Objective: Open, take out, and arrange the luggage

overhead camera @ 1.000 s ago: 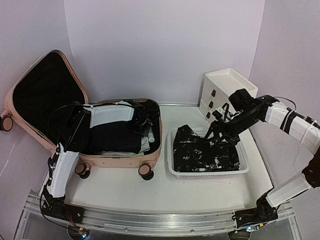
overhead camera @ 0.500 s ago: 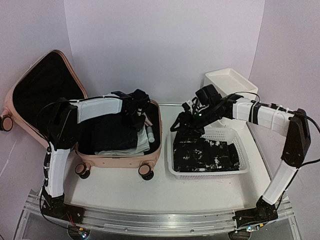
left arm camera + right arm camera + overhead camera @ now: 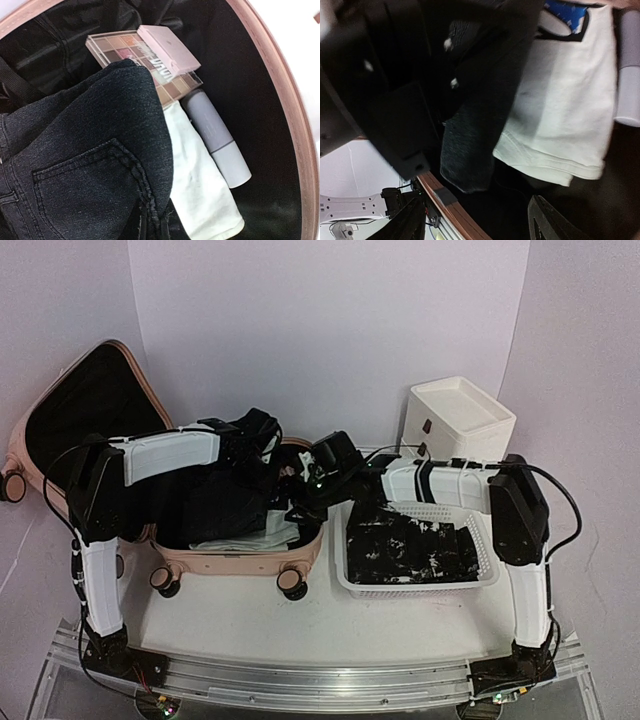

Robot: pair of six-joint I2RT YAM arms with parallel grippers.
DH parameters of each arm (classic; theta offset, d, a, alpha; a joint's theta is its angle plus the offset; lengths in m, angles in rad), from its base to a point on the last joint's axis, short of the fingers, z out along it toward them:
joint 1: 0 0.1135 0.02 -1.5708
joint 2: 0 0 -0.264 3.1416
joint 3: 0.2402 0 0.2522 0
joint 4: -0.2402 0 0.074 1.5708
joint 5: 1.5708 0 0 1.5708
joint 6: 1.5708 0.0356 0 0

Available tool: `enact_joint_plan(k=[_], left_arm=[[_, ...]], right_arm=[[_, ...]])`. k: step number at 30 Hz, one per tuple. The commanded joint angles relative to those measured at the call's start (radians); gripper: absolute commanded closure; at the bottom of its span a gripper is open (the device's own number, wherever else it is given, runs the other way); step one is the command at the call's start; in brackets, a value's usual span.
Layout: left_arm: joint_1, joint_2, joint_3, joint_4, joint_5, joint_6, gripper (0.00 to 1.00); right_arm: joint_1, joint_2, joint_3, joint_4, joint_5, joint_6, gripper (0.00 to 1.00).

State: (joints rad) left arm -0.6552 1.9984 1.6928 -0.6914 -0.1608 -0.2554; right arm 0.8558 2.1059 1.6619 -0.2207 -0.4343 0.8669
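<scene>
The pale-pink luggage [image 3: 225, 562] lies open at the left, its lid [image 3: 85, 415] leaning back. My left gripper [image 3: 257, 445] hangs over it, shut on a fold of dark jeans [image 3: 85, 150], with the fingertips [image 3: 142, 231] pinching a denim seam. Under the jeans lie a white T-shirt [image 3: 197, 190], an eyeshadow palette [image 3: 150, 55] and a lavender tube [image 3: 215, 140]. My right gripper [image 3: 480, 225] stands open just above the suitcase's near right corner, with nothing between its fingers [image 3: 412, 220]. Below it are the T-shirt [image 3: 565, 100], the hanging jeans [image 3: 475, 145] and the pink rim [image 3: 457, 220].
A white perforated basket [image 3: 418, 587] holding black-and-white patterned clothing [image 3: 410, 545] stands right of the suitcase. A white drawer unit [image 3: 455, 420] sits at the back right. The right arm [image 3: 440, 480] stretches across the basket's far edge.
My right arm has swung left from the basket to the suitcase. My left gripper has shut on the jeans and raised them toward the back.
</scene>
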Motion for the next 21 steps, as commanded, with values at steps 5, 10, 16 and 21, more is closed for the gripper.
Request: enact_joint_plan(k=[5, 10, 16, 21], left_arm=[[0.014, -0.112, -0.043, 0.152, 0.083, 0.063, 1.0], [0.015, -0.115, -0.045, 0.173, 0.125, 0.074, 1.0], [0.015, -0.114, -0.05, 0.182, 0.144, 0.074, 1.0], [0.016, -0.116, -0.055, 0.182, 0.151, 0.08, 1.0]], right_arm=[[0.033, 0.095, 0.058, 0.29, 0.062, 0.092, 0.28], [0.036, 0.138, 0.058, 0.374, 0.092, 0.129, 0.27], [0.038, 0.217, 0.142, 0.43, 0.115, 0.217, 0.28], [0.04, 0.254, 0.173, 0.438, 0.186, 0.253, 0.31]])
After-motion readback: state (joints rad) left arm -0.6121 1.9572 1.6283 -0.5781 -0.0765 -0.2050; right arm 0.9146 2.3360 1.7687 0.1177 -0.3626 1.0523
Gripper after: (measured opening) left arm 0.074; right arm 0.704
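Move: Hanging from the left fingers, the jeans drop a loose edge about 5 cm to the right hand's left, 3 cm ahead and 3 cm lower; from the left hand that edge is some 6 cm back, 1 cm right and 4 cm below. From the right hand, the white cloth is about 2 cm ahead, 1 cm left, the bottle 4 cm ahead, 3 cm right, and the makeup palette 10 cm straight ahead, all roughly 8 cm lower. Reaching left over the white cloth, the right hand brings its wide-open fingers around the hanging edge of the jeans, travelling about 7 cm left, nearly 3 cm down and a little forward, its fingertips tipping up some 10 degrees. The fingers don't close. The left hand keeps its pinch on the jeans and eases only about 1 cm up and forward. ##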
